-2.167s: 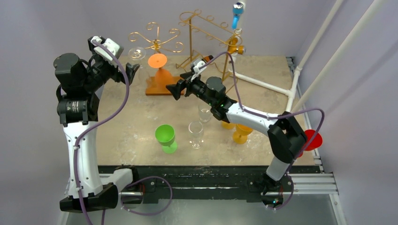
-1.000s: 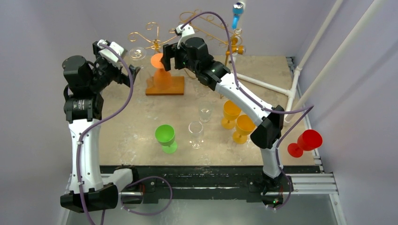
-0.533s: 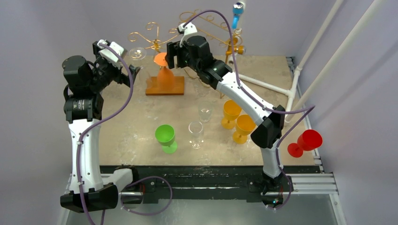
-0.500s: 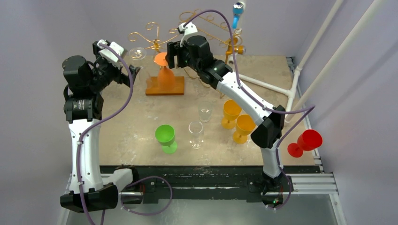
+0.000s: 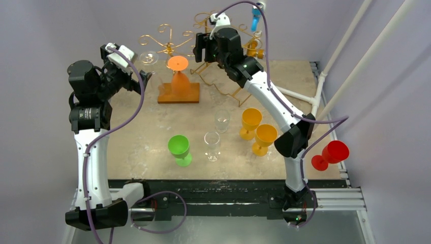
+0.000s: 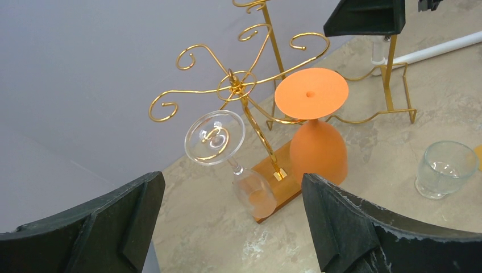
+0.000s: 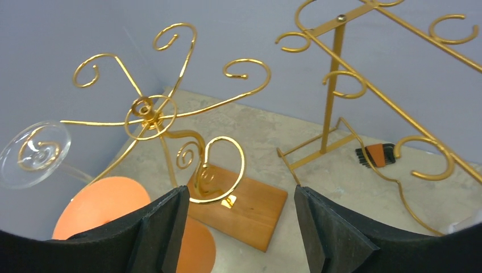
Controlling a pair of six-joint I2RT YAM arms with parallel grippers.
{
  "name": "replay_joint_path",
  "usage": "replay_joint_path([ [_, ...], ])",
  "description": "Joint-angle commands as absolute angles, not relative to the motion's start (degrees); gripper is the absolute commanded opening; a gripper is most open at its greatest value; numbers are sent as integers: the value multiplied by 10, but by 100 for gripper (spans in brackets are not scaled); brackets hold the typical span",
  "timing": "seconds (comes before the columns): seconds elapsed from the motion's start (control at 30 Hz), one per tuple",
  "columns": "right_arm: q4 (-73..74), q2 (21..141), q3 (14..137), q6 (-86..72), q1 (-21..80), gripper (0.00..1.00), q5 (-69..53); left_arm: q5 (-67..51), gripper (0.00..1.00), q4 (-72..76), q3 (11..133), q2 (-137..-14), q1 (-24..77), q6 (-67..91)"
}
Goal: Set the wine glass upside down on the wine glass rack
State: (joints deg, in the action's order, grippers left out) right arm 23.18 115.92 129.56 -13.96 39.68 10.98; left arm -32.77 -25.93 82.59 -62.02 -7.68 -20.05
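An orange wine glass (image 5: 178, 76) is upside down at the gold scroll rack (image 5: 170, 43), foot up, bowl by the wooden base (image 5: 167, 94). I cannot tell whether it hangs from a hook or rests on its rim. A clear glass (image 6: 215, 136) hangs upside down from a left hook. My right gripper (image 5: 198, 48) is open and empty, up and to the right of the orange foot (image 7: 102, 207). An empty hook (image 7: 219, 170) shows between its jaws. My left gripper (image 6: 230, 182) is wide open and empty, left of the rack.
A taller gold rack (image 5: 223, 30) stands behind the right gripper. Nearer the arms stand a green glass (image 5: 179, 148), two clear glasses (image 5: 212, 145) (image 5: 221, 121) and two yellow ones (image 5: 251, 122) (image 5: 265, 138). A red glass (image 5: 333, 153) sits at the table's right edge.
My right gripper has drawn back up and to the right, away from the orange glass's foot, which now stands free. The left arm has not moved.
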Motion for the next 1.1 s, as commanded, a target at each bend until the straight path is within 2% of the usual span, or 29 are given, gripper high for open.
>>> replay_joint_path([
  [0.0, 222, 1152, 1324, -154, 387, 75, 106, -335, 100, -245, 840, -618, -75, -192],
  [0.27, 174, 1171, 1311, -184, 378, 65, 99, -336, 100, -255, 836, -614, -75, -197],
  [0.7, 140, 1204, 1309, -246, 362, 54, 59, -345, 85, -285, 835, -609, -75, -207],
  [0.9, 122, 1210, 1299, -289, 351, 41, 20, -344, 77, -298, 833, -600, -75, -209],
  [1.07, 78, 1185, 1243, -317, 351, 27, 7, -343, 71, -304, 833, -597, -75, -216],
])
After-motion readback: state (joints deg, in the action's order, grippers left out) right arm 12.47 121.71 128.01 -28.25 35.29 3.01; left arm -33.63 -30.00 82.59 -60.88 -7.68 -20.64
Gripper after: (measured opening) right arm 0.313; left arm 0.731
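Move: The bare gold curl on the glass tree's right side lies about 4 cm ahead of the right hand, 3 cm to its left and 3 cm below. The orange glass, hanging upside down, is some 4 cm back, 8 cm left and 8 cm lower; the tree's centre is roughly 5 cm ahead, 10 cm left and 2 cm lower. The long rack's near post top stands about 14 cm ahead, 1 cm right, around level. From the left hand the curl is about 9 cm ahead, 14 cm right and 5 cm below. The bare curl beside the hanging orange glass is what the right hand closes in on: about 4 cm forward, after a short swing right then back left, and in the later part 2.5 cm down. The hand rolls some 15 degrees, left side rising, while the fingers go from mostly open to about a third open around the curl's rim. The left hand draws back 1 cm, partly closing on nothing. ##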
